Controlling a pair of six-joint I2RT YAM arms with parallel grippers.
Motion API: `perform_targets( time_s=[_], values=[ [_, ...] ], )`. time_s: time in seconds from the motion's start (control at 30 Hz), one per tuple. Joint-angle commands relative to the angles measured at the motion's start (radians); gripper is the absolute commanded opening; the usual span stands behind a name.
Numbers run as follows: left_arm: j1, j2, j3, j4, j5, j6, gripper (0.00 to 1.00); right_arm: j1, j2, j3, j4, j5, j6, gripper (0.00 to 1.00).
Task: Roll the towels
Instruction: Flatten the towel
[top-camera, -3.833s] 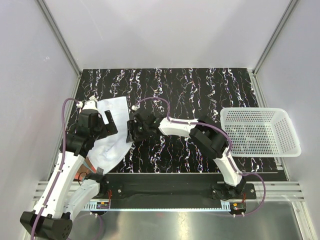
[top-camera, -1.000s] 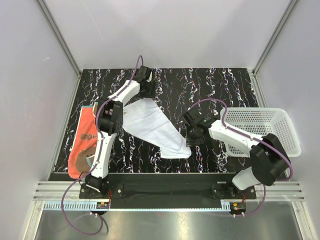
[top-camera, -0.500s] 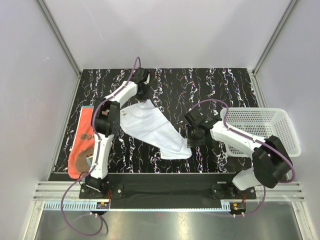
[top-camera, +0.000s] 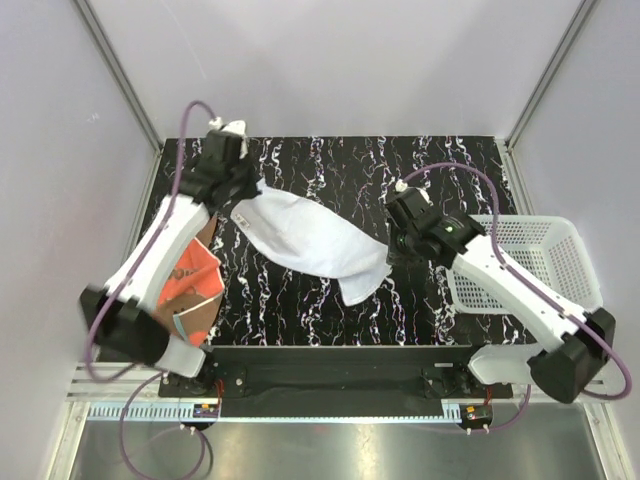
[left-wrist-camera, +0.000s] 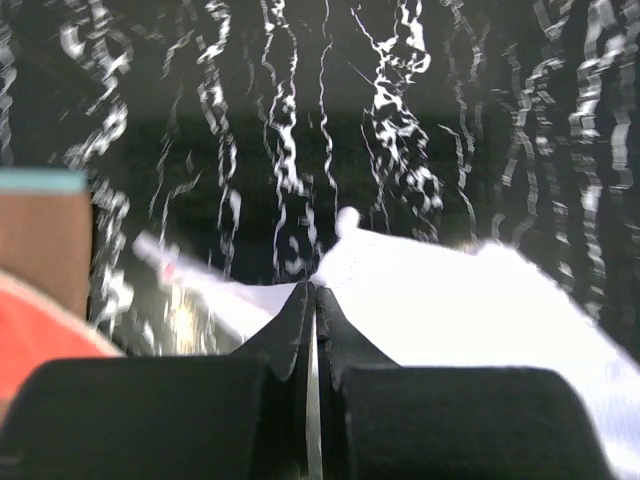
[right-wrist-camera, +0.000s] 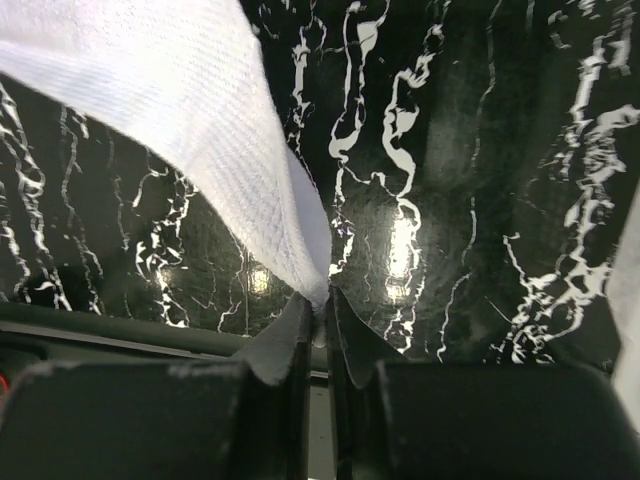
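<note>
The white towel (top-camera: 310, 240) hangs stretched across the middle of the table between both grippers. My left gripper (top-camera: 243, 196) is shut on its far-left corner, and in the left wrist view the cloth (left-wrist-camera: 450, 300) peaks right at the closed tips (left-wrist-camera: 312, 292). The right gripper (top-camera: 393, 254) is shut on the opposite corner; the right wrist view shows the towel (right-wrist-camera: 200, 90) pinched between the fingers (right-wrist-camera: 318, 298). An orange towel (top-camera: 192, 280) with its brownish reverse folded over lies at the left, partly hidden by the left arm, and shows at the left edge of the left wrist view (left-wrist-camera: 30, 335).
A white perforated basket (top-camera: 530, 262) stands at the right edge of the black marbled table (top-camera: 400, 170), just behind the right forearm. Grey walls close in the left, far and right sides.
The left arm has swung from the far middle to the far left, closed on the towel's corner. The right gripper moved slightly away and right. The white towel now hangs taut between them.
</note>
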Motion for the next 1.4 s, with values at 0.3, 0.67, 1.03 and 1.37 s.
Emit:
perform_targets(
  time_s=[0.3, 0.67, 1.03, 1.37],
  values=[
    [0.001, -0.541, -0.233, -0.194, -0.110, -0.190, 0.00, -0.015, -0.187, 0.314, -0.312, 0.219, -0.011, 0.00],
    [0.049, -0.216, -0.217, -0.119, -0.075, -0.233, 0.00, -0.331, 0.184, 0.320, -0.062, -0.031, -0.210, 0.00],
    [0.097, 0.300, 0.042, -0.073, -0.041, -0.195, 0.00, -0.400, 0.797, 0.646, -0.007, -0.065, -0.217, 0.00],
    [0.149, 0.473, 0.197, -0.101, -0.054, -0.111, 0.07, -0.433, 1.062, 1.006, -0.149, 0.011, -0.223, 0.12]
  ],
)
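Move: The left gripper holds one towel corner; its laying spot is roughly 5 cm ahead, 5 cm left and 22 cm below. The towel's middle sags some 16 cm to the right and 3 cm back, with the orange pile about 17 cm left and 14 cm back. From the right gripper, the other corner's laying spot is about 27 cm ahead, 6 cm right and 15 cm down. The towel's middle is 21 cm left, 13 cm ahead; the white basket is 32 cm right, 7 cm ahead. Keep both corners pinched and swing the towel: draw the left gripper back about 13 cm and slightly up while the right rises 13 cm and edges right. Then sweep both forward and down towards the bare tabletop, the right reaching some 27 cm forward to come roughly level with the left; tip the left fingers down, ending about 25 degrees steeper. ##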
